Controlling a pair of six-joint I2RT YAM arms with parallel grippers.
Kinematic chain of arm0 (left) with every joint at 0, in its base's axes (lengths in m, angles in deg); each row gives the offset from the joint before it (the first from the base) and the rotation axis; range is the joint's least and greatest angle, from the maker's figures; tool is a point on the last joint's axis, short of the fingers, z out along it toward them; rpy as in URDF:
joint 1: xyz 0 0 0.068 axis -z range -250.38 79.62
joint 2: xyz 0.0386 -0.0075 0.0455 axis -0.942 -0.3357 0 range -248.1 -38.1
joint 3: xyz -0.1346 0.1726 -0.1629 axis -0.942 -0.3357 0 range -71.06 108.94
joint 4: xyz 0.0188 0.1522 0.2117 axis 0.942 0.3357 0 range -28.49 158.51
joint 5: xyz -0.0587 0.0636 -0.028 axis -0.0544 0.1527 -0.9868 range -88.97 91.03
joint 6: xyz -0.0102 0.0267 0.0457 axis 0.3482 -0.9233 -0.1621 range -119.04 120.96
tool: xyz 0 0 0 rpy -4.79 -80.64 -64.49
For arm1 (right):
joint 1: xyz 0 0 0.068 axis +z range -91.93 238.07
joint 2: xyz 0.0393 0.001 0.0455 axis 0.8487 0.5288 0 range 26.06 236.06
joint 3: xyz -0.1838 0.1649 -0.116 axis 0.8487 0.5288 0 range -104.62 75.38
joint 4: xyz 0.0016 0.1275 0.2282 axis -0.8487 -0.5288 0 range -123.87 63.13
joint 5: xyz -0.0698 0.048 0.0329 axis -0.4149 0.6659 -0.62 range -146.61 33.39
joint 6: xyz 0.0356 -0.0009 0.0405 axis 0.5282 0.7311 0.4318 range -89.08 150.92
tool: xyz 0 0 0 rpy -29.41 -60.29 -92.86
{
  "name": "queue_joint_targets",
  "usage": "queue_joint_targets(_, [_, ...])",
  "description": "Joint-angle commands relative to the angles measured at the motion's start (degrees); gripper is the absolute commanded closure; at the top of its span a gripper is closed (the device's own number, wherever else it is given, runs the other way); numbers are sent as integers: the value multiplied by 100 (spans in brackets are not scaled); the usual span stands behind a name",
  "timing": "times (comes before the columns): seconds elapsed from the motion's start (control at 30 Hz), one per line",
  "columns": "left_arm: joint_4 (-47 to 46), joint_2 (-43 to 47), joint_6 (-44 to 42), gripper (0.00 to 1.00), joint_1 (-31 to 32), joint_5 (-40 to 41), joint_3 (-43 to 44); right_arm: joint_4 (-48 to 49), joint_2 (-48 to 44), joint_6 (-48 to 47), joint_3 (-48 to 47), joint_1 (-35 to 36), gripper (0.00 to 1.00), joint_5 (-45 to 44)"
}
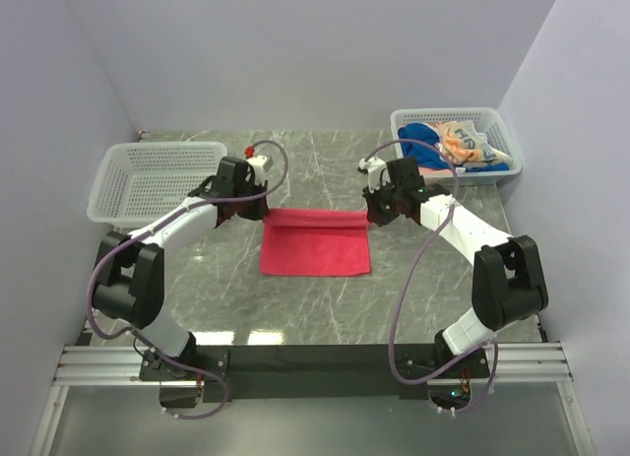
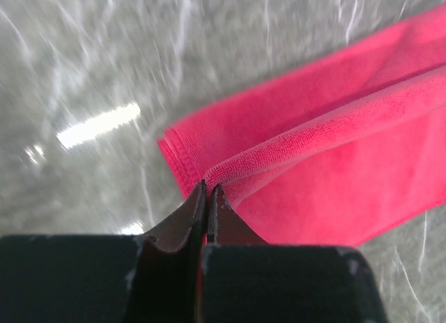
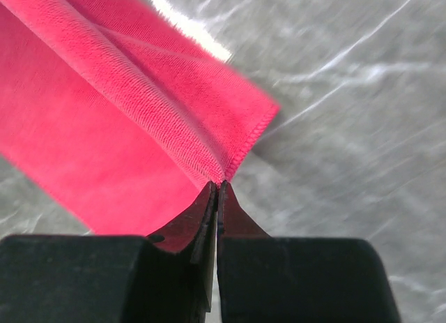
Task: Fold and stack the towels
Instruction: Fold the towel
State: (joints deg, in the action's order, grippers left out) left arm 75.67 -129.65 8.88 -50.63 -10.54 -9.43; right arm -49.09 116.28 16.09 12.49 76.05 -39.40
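Observation:
A pink-red towel (image 1: pixel 315 244) lies in the middle of the marble table, its far edge lifted. My left gripper (image 1: pixel 258 212) is shut on the towel's far left corner; the left wrist view shows the pink-red towel (image 2: pixel 334 148) pinched at my left gripper (image 2: pixel 208 189). My right gripper (image 1: pixel 374 216) is shut on the far right corner, and the right wrist view has the pink-red towel (image 3: pixel 125 107) held at my right gripper (image 3: pixel 219 185). More towels (image 1: pixel 448 146), blue and orange printed, lie crumpled in the right basket (image 1: pixel 504 131).
An empty white mesh basket (image 1: pixel 157 180) stands at the back left. The white mesh basket with the crumpled towels stands at the back right. Grey walls close the table on three sides. Bare marble (image 1: pixel 325 308) lies in front of the towel.

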Motion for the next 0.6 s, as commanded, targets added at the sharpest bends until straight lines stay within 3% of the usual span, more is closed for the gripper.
queue_joint_targets(0.0, [254, 260, 446, 99, 187, 322, -256, -239, -372, 357, 242, 188, 100, -209])
queue_joint_targets(0.27, [387, 331, 1079, 99, 363, 788, -827, -380, -496, 981, 840, 356, 100, -499])
queue_joint_targets(0.57, [729, 717, 1194, 99, 381, 1052, -740, -599, -794, 1333, 884, 356, 100, -710])
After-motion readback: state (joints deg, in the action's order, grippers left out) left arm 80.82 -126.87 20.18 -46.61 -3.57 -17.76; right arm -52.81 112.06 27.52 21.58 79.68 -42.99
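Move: Both shut grippers hold the top layer's edge, one at each end, just above the lying towel. From the left hand, the lying towel's middle is about 7 cm back, 13 cm right and 6 cm down; from the right hand, it is about 7 back, 14 left and 6 down. The empty basket stands some 28 cm left and 11 ahead of the left hand; the full basket is about 24 right and 25 ahead of the right hand. Back towards the robot and down, both hands together carry the held edge over the lower layer towards the towel's near edge, about 6 cm back and 4 to 5 cm down, easing to a stop with a slight lift at the end. The wrists tip some 10 degrees further down, the left turning slightly counter-clockwise, the right clockwise; both keep their pinch. ##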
